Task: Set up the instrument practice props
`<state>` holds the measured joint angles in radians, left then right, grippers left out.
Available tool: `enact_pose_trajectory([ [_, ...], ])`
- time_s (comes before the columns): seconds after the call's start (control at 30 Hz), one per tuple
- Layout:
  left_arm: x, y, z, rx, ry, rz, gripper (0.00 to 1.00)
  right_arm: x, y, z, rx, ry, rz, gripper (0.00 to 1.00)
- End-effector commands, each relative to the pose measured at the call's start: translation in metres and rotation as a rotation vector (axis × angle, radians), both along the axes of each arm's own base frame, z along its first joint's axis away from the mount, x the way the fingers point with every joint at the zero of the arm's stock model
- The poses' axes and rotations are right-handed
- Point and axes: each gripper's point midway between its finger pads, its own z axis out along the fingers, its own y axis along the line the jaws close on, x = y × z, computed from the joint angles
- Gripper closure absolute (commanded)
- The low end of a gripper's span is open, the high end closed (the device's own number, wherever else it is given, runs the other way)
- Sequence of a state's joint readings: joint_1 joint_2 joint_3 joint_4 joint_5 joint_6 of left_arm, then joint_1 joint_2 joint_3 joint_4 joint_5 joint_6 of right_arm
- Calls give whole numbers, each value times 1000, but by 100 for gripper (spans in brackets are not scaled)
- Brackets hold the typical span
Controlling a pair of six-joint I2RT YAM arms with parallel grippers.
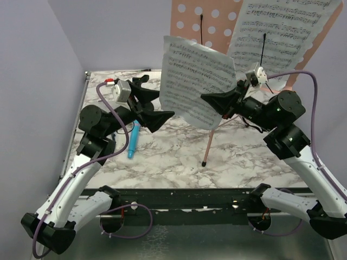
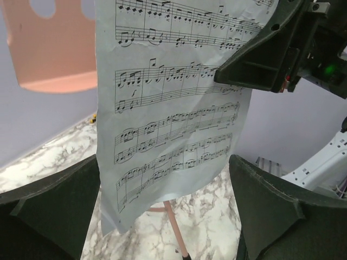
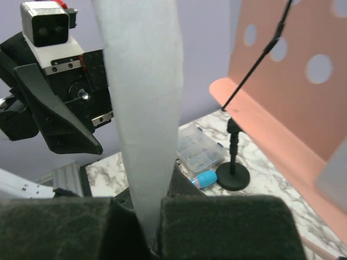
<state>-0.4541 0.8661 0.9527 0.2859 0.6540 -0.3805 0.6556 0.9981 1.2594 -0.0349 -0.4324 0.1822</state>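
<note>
My right gripper (image 1: pixel 207 99) is shut on the edge of a white sheet-music page (image 1: pixel 195 81) and holds it upright in the air in front of the pink music stand (image 1: pixel 190 21). In the right wrist view the page (image 3: pixel 143 97) rises edge-on from between the shut pads of that gripper (image 3: pixel 154 216). My left gripper (image 1: pixel 157 97) stands wide open at the page's left edge. The page (image 2: pixel 168 108) hangs with that edge between its fingers (image 2: pixel 54 200). Another page (image 1: pixel 282 32) leans on the stand. The blue microphone (image 1: pixel 133 140) lies on the table. The black mic stand (image 3: pixel 233 176) is upright beside it.
A clear compartment box (image 3: pixel 199 147) lies behind the microphone (image 3: pixel 205 179). The stand's pink tripod leg (image 1: pixel 209 143) reaches down to mid-table, below the held page. A purple wall closes off the table's left side. Both arms meet over the table's middle.
</note>
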Motion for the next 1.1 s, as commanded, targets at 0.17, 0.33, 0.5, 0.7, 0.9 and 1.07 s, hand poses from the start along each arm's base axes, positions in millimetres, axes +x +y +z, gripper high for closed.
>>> enact_pose_trajectory([
  [0.17,25,-8,47,-20,-53,35,5,-1,-49,53,61,-79,-231,99],
  [0.33,43,-7,70,-71,-33,93,10,-11,-68,75,90,-123,-278,99],
  [0.5,53,-12,90,-108,-7,82,21,-24,-87,94,124,-161,-320,99],
  [0.7,66,-20,100,-149,69,66,28,-36,-110,108,140,-195,-383,100],
  [0.9,74,-31,113,-168,104,31,34,-39,-125,112,139,-212,-440,99],
  [1.07,72,-52,121,-160,123,-33,37,-38,-131,111,142,-209,-467,99],
])
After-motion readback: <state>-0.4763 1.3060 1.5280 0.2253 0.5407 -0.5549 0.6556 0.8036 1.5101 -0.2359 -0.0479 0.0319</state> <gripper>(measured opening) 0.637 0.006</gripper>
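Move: The left hand, open and empty, has the left wire page-holder of the stand's desk some 18 cm ahead, 10 cm to its right and 7 cm above; the loose sheet hangs about 7 cm to its right and 4 cm farther out. The desk, where the right hand's sheet belongs, has its middle roughly 17 cm ahead of that hand, 10 cm right and 6 cm up; the sheet already clipped there lies 16 cm ahead, 19 cm right and 8 cm up. Rising and swinging right, with a slight draw back, the right hand keeps its pinch on the loose sheet and carries it about 17 cm across in front of the desk, the wrist turning some 25 degrees clockwise. The left hand climbs and reaches forward, edging right, towards the left wire page-holder, its fingers narrowing to roughly two thirds open on nothing. ##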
